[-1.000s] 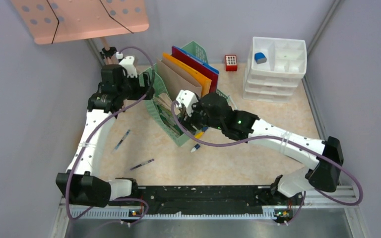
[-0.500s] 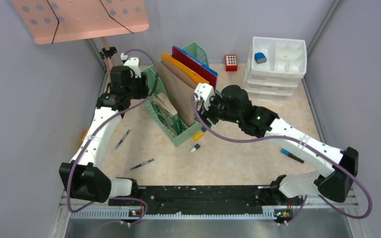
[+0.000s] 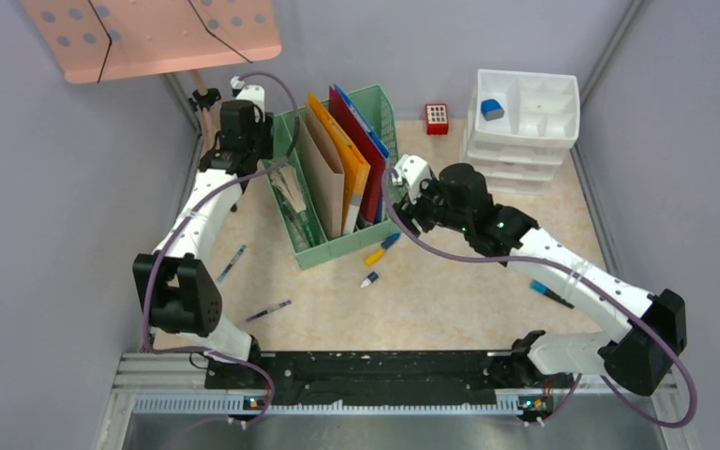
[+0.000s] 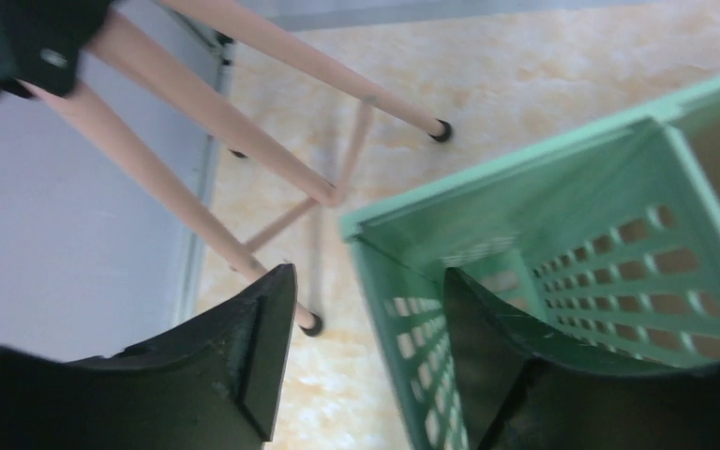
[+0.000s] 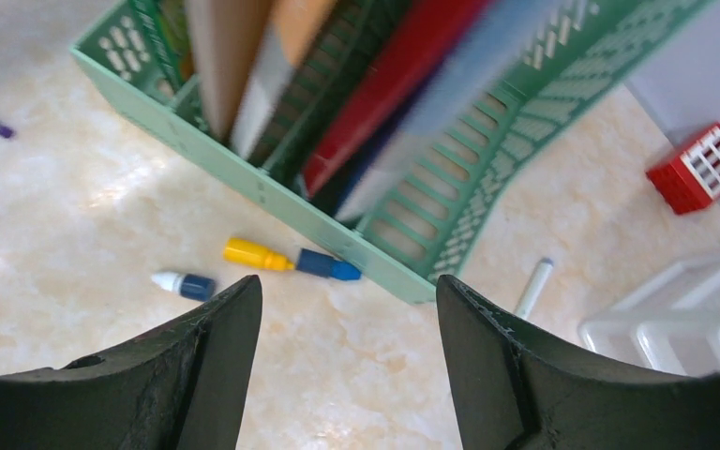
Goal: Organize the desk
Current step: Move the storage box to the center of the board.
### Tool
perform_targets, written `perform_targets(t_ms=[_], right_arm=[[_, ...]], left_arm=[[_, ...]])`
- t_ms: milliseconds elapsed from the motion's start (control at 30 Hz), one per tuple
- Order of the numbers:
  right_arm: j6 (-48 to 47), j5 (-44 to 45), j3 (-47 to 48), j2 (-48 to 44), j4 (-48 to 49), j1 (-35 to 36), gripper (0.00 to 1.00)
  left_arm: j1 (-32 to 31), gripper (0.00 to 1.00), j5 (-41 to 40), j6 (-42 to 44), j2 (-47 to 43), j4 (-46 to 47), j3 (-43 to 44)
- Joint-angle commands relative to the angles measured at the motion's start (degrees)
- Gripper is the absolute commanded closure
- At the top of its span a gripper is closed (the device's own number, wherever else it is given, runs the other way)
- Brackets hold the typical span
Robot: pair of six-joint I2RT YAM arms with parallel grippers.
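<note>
The desk (image 3: pixel 450 314) is a beige marbled top. A green file rack (image 3: pixel 333 251) stands upright at the back middle and holds brown, orange, red and blue folders. My left gripper (image 3: pixel 261 148) is at the rack's back left corner. In the left wrist view the left gripper (image 4: pixel 367 272) straddles the rack's (image 4: pixel 572 216) perforated wall, and floor shows between the left finger and the wall. My right gripper (image 3: pixel 399 211) hovers beside the rack's right front corner. In the right wrist view the right gripper (image 5: pixel 348 281) is open over bare desk, with the rack (image 5: pixel 244 178) just beyond.
Loose pens lie about: a yellow-and-blue marker (image 3: pixel 382 247) (image 5: pixel 291 260), a white-and-blue one (image 3: pixel 368 279), two thin pens (image 3: pixel 231 262) (image 3: pixel 268 310), a blue marker (image 3: pixel 548 293). A red block (image 3: pixel 437 118) and a white drawer unit (image 3: pixel 523 122) stand back right. The pink music stand's legs (image 4: pixel 244 159) rise back left.
The rack has turned from a steep slant to nearly square on the desk. My left gripper moved back and narrowed. My right arm swung right, uncovering the blue marker.
</note>
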Motion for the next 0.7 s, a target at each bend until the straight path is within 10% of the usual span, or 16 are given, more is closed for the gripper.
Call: perform_targets(t_ms=[0, 333, 667], right_arm=[[2.8, 2.6, -2.5, -2.2, 4.9, -4.6, 0.32], [6.1, 0.9, -9.2, -0.3, 9.2, -11.6, 0.32], [7.2, -2.2, -7.9, 8.0, 12.4, -15.4, 0.32]], left_arm=[[1.6, 0.31, -7.0, 4.9, 1.2, 9.0, 4.4], [2.0, 0.02, -0.2, 3.4, -5.9, 3.1, 0.9], [2.0, 0.01, 13.7, 9.0, -33.0, -4.8, -18.8]])
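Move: From the right hand, the storage box's middle lies about 19 cm ahead, 20 cm left and 14 cm lower; the blue-and-yellow marker is some 5 cm ahead and 9 cm left, the white marker roughly 18 cm ahead and 6 cm right, both on the table 24 cm below. The left hand is at the box's left wall, the box's middle level with it and about 23 cm right, 14 cm below; a pen lies 19 cm back, 5 cm left, 25 cm down. The right hand first swings forward and to the right, turning clockwise by some 15 degrees, then mostly sinks, about 8 cm in all, towards the box's near right corner with fingers kept part open and tipping down. The left hand opens wide, edges forward, left and up by a few centimetres, then draws back about 12 cm along the box's left wall, rising further. ##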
